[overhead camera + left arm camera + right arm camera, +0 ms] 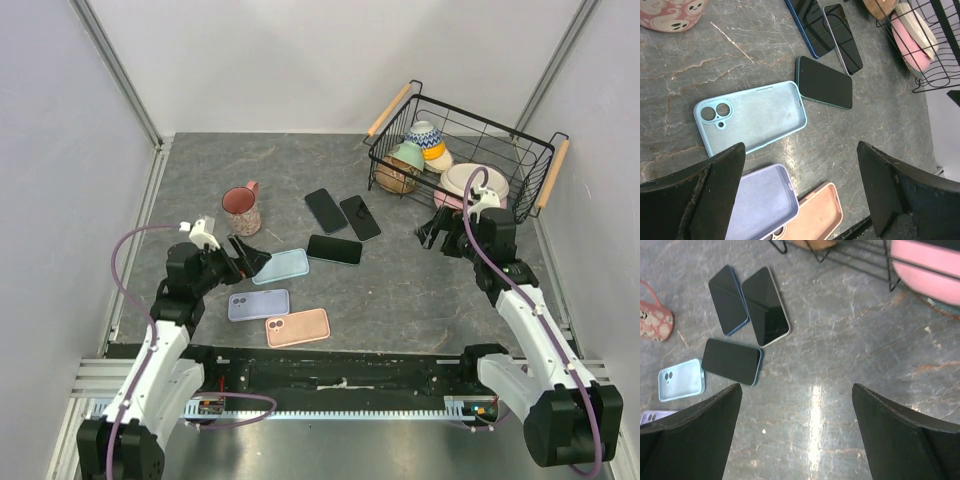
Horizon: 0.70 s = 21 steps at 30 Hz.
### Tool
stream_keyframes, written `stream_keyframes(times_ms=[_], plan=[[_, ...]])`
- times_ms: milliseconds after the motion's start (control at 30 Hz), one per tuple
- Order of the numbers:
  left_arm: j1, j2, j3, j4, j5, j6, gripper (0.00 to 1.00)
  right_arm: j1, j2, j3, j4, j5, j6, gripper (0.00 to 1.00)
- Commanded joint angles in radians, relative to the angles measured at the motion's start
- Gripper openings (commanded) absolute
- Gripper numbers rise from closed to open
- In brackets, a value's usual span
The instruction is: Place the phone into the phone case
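Three black-screened phones lie on the grey table: a teal-edged phone (334, 249) (824, 82) (732, 361), a blue-edged phone (325, 210) (728, 299) and a white-edged phone (360, 217) (765, 305). Three empty cases lie nearer the arms: a light blue case (281, 266) (750, 116) touching the teal-edged phone's end, a lilac case (258, 304) (761, 205) and a pink case (297, 327) (815, 217). My left gripper (249, 257) (800, 192) hangs open just left of the light blue case. My right gripper (436, 231) (796, 432) is open over bare table, right of the phones.
A pink mug (241, 209) stands left of the phones. A black wire basket (462, 155) with wooden handles holds bowls and a pink plate at the back right, close behind my right gripper. Grey walls close in both sides and the back.
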State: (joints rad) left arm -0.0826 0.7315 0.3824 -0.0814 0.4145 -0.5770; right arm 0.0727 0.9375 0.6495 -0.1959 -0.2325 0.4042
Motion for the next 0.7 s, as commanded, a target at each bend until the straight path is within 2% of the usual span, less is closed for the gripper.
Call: stream_keyframes(times_ms=[0,167,333,500,667], plan=[[0.003,-0.107,-0.01,-0.072,0.009,-0.028,1.0,0.032,-0.066,-0.036,-0.053,-0.062,-0.002,0.98],[0.001,-0.282,-0.042,-0.095,0.017,-0.095,1.0,0.114,-0.094,-0.047,-0.082,-0.039,0.019,0.98],[0.001,-0.382,-0.039,-0.147,-0.011,-0.124,1.0,0.215,-0.051,-0.033,-0.085,-0.031,0.031,0.98],[0.001,-0.371,-0.011,-0.204,-0.063,-0.149,0.99,0.36,0.052,0.01,-0.08,0.016,0.035,0.98],[0.001,-0.316,0.007,-0.199,-0.065,-0.17,0.99,0.574,0.167,0.041,-0.08,0.079,0.065,0.9]])
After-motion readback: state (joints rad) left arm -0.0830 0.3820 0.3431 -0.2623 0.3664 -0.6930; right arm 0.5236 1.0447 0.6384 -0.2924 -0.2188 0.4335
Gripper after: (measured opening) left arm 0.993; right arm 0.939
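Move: The orange phone case lies about 32 cm to the right hand's left, 15 cm back and some 15 cm below; at that same depth, the teal-edged phone is about 22 cm left and 5 cm ahead, the white-edged phone 15 cm left and 15 cm ahead. From the left hand the purple case sits roughly 6 cm back and straight below, the light blue case 5 cm ahead and 6 cm right, the orange case 12 cm back and 10 cm right, all about 13 cm down. Leftward, back and down, gathering speed, the open right hand sweeps about 12 cm to its left towards the orange case, staying on the near side of the teal-edged phone and turning some 25 degrees counter-clockwise. The open left hand draws back about 3 cm and rises 4 cm away from the light blue case, then sinks slightly again; neither hand touches anything. ##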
